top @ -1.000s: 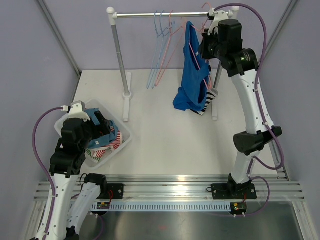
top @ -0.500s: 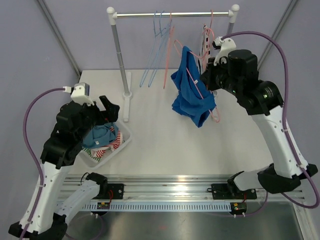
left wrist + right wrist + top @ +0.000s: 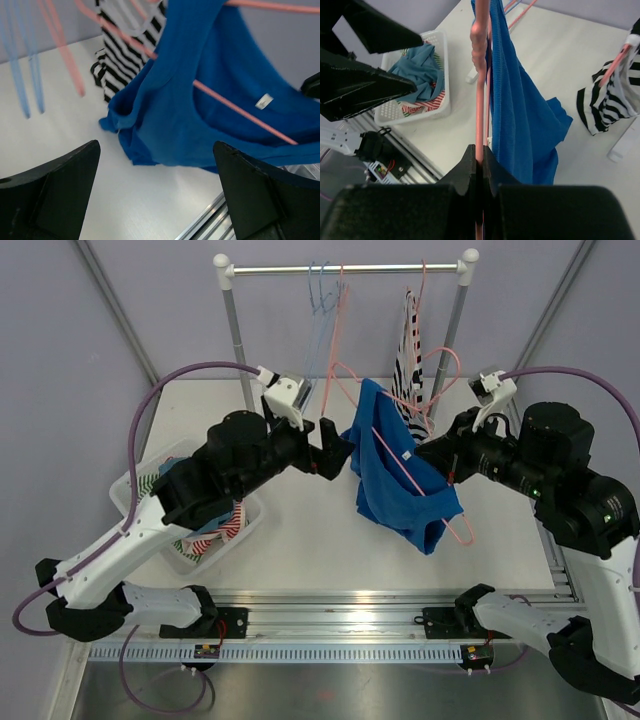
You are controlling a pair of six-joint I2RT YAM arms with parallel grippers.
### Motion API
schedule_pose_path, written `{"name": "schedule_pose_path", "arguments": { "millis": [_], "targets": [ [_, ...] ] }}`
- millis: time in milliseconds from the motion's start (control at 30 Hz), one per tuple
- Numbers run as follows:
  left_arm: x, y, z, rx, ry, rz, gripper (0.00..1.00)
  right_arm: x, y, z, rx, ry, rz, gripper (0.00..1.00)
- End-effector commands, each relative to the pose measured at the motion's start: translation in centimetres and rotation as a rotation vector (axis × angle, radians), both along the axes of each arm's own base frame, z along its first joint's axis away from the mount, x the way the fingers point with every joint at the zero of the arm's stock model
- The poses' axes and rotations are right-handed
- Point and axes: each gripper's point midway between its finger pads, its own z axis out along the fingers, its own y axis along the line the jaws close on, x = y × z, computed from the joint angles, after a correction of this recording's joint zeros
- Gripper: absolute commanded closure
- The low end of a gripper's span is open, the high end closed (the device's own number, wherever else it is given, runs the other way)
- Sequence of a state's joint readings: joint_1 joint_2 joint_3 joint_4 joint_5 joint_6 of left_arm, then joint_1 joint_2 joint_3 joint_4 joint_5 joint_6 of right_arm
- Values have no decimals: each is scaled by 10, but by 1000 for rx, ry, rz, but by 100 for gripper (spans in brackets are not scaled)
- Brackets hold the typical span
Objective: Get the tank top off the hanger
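The blue tank top [image 3: 385, 475] hangs on a pink hanger [image 3: 480, 60], off the rack and above the table's middle. My right gripper [image 3: 481, 150] is shut on the hanger's pink wire, to the right of the cloth [image 3: 520, 115]. In the top view the right gripper [image 3: 445, 465] sits at the tank top's right edge. My left gripper [image 3: 335, 448] is open just left of the tank top, with nothing between its fingers. In the left wrist view the open left gripper [image 3: 156, 145] faces the blue cloth [image 3: 200, 115] and the hanger's bar [image 3: 240, 110] crossing it.
A white basket [image 3: 247, 518] holding several clothes stands at the left. The clothes rack's rail [image 3: 340, 269] spans the back on two posts. A black-and-white striped garment [image 3: 410, 350] hangs on it, beside empty blue and pink hangers [image 3: 320, 320].
My right arm has lifted the hanger with the tank top off the rail and brought it down toward the front. My left arm has risen from the basket and swung right to the tank top.
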State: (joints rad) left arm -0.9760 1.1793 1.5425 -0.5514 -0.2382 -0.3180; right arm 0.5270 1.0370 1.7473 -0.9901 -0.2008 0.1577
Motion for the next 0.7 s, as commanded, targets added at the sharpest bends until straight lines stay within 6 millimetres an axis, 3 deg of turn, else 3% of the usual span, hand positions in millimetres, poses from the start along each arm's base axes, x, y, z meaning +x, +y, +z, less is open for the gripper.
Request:
{"name": "schedule_pose_path", "arguments": {
  "millis": [0,67,200,300,333,500,567,600,667],
  "targets": [
    [0,-21,60,-100,-171,-35,1,-14,14,-4,25,30,107,100],
    [11,-31,53,-57,-166,-10,1,-19,16,-5,31,41,129,100],
    [26,-43,39,18,-155,11,11,-25,17,-9,42,35,148,100],
    [34,-50,28,51,-150,28,31,-27,21,-10,47,41,173,100],
    [37,-50,26,62,-147,40,46,-26,21,-11,46,45,171,100],
    [52,-45,13,118,-142,118,61,-28,20,-7,54,26,177,100],
    [58,-37,11,125,-135,164,81,-27,20,-7,51,23,173,100],
    [58,-32,14,114,-134,180,100,-26,20,-9,47,26,167,100],
    [61,-24,11,106,-123,210,100,-23,19,-13,38,31,159,100]
  ]
}}
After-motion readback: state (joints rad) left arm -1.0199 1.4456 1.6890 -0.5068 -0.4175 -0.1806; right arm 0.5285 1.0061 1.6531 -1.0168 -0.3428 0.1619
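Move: From the left hand, the blue tank top's nearer shoulder strap, looped over the end of the held pink hanger, is about 8 cm ahead and 6 cm to the right, roughly level. The garment's body droops some 11 cm right, 2 ahead and 7 below. On the rack hang an empty pink hanger, about 24 cm ahead, and the striped top, 26 ahead and 16 right. From the right hand the strap lies about 10 cm ahead, 11 left, slightly lower. The left fingers pinch the blue strap just beneath the pink hanger's arm, closing from wide open to almost shut. That hand first slips right and slightly up, then pushes forward and sinks, ending about 5 cm forward and 5 cm right, rolling some 10 degrees. The right hand keeps its grip on the hanger and brings it about 3 cm down and 2 cm back towards the left hand. ##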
